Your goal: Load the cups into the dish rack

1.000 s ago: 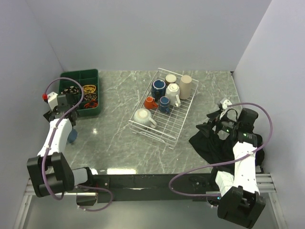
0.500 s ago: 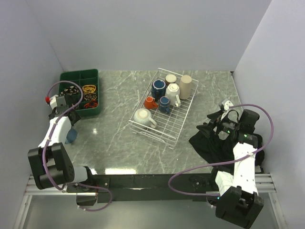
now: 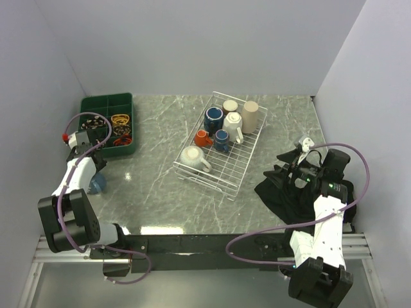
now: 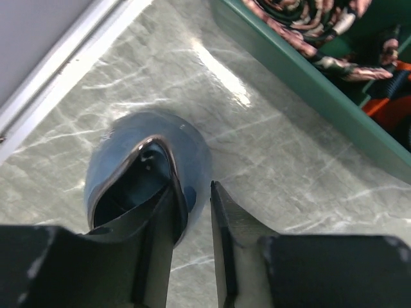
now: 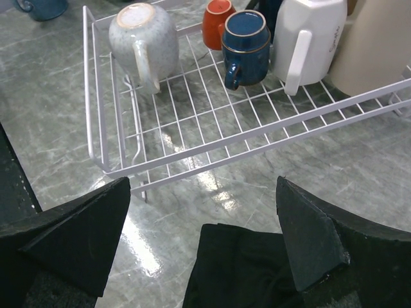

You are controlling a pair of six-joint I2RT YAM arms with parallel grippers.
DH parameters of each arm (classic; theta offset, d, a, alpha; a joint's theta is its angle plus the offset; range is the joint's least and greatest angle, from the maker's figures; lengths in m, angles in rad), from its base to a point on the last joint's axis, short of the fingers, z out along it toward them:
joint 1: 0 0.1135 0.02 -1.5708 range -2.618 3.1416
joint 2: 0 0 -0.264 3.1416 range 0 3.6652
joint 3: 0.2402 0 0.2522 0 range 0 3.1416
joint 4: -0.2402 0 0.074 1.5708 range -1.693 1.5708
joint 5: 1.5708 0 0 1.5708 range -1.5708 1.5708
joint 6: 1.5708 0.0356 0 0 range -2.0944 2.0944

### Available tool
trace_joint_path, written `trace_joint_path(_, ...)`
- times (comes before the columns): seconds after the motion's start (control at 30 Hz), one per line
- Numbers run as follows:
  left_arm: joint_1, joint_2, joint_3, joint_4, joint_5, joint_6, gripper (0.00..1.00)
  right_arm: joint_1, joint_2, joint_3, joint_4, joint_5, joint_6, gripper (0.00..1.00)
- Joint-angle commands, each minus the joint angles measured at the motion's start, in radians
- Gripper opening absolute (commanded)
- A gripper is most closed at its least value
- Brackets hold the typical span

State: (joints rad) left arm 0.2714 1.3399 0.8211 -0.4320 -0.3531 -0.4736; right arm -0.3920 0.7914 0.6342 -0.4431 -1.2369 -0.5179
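Observation:
The white wire dish rack (image 3: pixel 231 170) holds several cups: a speckled white mug (image 3: pixel 192 157), an orange cup (image 3: pixel 203 137), a small navy cup (image 3: pixel 221 139), a dark blue mug (image 3: pixel 213 119), a white mug (image 3: pixel 232 125), a beige tumbler (image 3: pixel 250 115) and a brown-cream cup (image 3: pixel 230 106). A light blue cup (image 3: pixel 96 185) rests on the table at the far left. My left gripper (image 4: pixel 192 192) pinches its wall (image 4: pixel 192 151), one finger inside and one outside. My right gripper (image 5: pixel 205 244) is wide open and empty over a black cloth, facing the rack (image 5: pixel 257 131).
A dark green compartment tray (image 3: pixel 109 122) with small items stands just beyond the blue cup and shows in the left wrist view (image 4: pixel 302 70). A crumpled black cloth (image 3: pixel 282 192) lies right of the rack. Walls close in the left, right and back sides.
My left wrist has swung down and in over the blue cup, which stays in place. My right arm has shifted slightly toward the near side.

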Motion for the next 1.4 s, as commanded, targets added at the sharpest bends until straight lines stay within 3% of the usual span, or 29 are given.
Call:
trace_joint_path(0.0,-0.005,0.021,-0.011,-0.005,0.115,-0.03,0.3,-0.008,-0.037,0.044,-0.009,-0.039,-0.022,1.0)
trace_joint_path(0.07,-0.005,0.027,-0.013,-0.004,0.141,-0.026,0.27,-0.007,-0.049,0.044,-0.005,-0.042,-0.019,1.0)
trace_joint_path(0.27,-0.005,0.021,-0.017,-0.008,0.227,-0.023,0.05,-0.005,-0.057,0.047,-0.009,-0.055,-0.021,1.0)
trace_joint_path(0.37,-0.005,-0.005,-0.022,-0.016,0.262,-0.025,0.01,-0.007,-0.058,0.048,-0.013,-0.056,-0.022,1.0)
trace_joint_path(0.63,-0.006,-0.178,-0.073,-0.007,0.491,-0.06,0.01,-0.007,-0.064,0.048,-0.017,-0.05,-0.031,1.0)
trace_joint_path(1.0,-0.005,-0.393,-0.163,0.108,1.106,-0.155,0.01,-0.007,-0.04,0.061,-0.072,-0.073,-0.077,1.0)
trace_joint_path(1.17,-0.006,-0.478,-0.157,0.174,1.24,-0.249,0.01,0.002,-0.009,0.085,-0.146,-0.084,-0.132,1.0)
trace_joint_path(1.27,-0.009,-0.536,-0.181,0.275,1.313,-0.391,0.01,0.086,0.011,0.11,-0.157,-0.03,-0.151,1.0)
trace_joint_path(1.3,-0.017,-0.568,-0.195,0.409,1.325,-0.446,0.01,0.125,0.015,0.123,-0.175,0.032,-0.162,1.0)
trace_joint_path(1.37,-0.063,-0.596,-0.224,0.539,1.323,-0.601,0.01,0.31,0.04,0.177,-0.21,0.136,-0.172,1.0)
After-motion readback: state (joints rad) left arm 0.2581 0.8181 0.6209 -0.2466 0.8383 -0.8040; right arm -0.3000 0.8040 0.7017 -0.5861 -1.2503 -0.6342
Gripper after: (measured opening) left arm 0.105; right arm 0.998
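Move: The blue cup lies on its side right at the left hand's part-closed fingers, its middle about 2 cm to the left, 1 cm back and 3 cm lower. The green tray's middle is some 26 cm ahead of this hand and 5 cm to the right. The pale cup at the dish rack's near left corner is roughly 9 cm ahead and 48 cm to the right. From the right hand, the blue cup is about 90 cm left, 4 cm ahead and 16 cm lower. Rightward and then steeply up goes the left hand: it first eases a few centimetres right while its fingers close and pinch the blue cup's rim, one inside and one outside. It then carries the cup towards the dish rack, about 21 cm right and 14 cm up in all, the wrist swinging some 75 degrees until the fingers point forward-right and nearly level. The open right hand shifts only about 2 cm left, late on. ##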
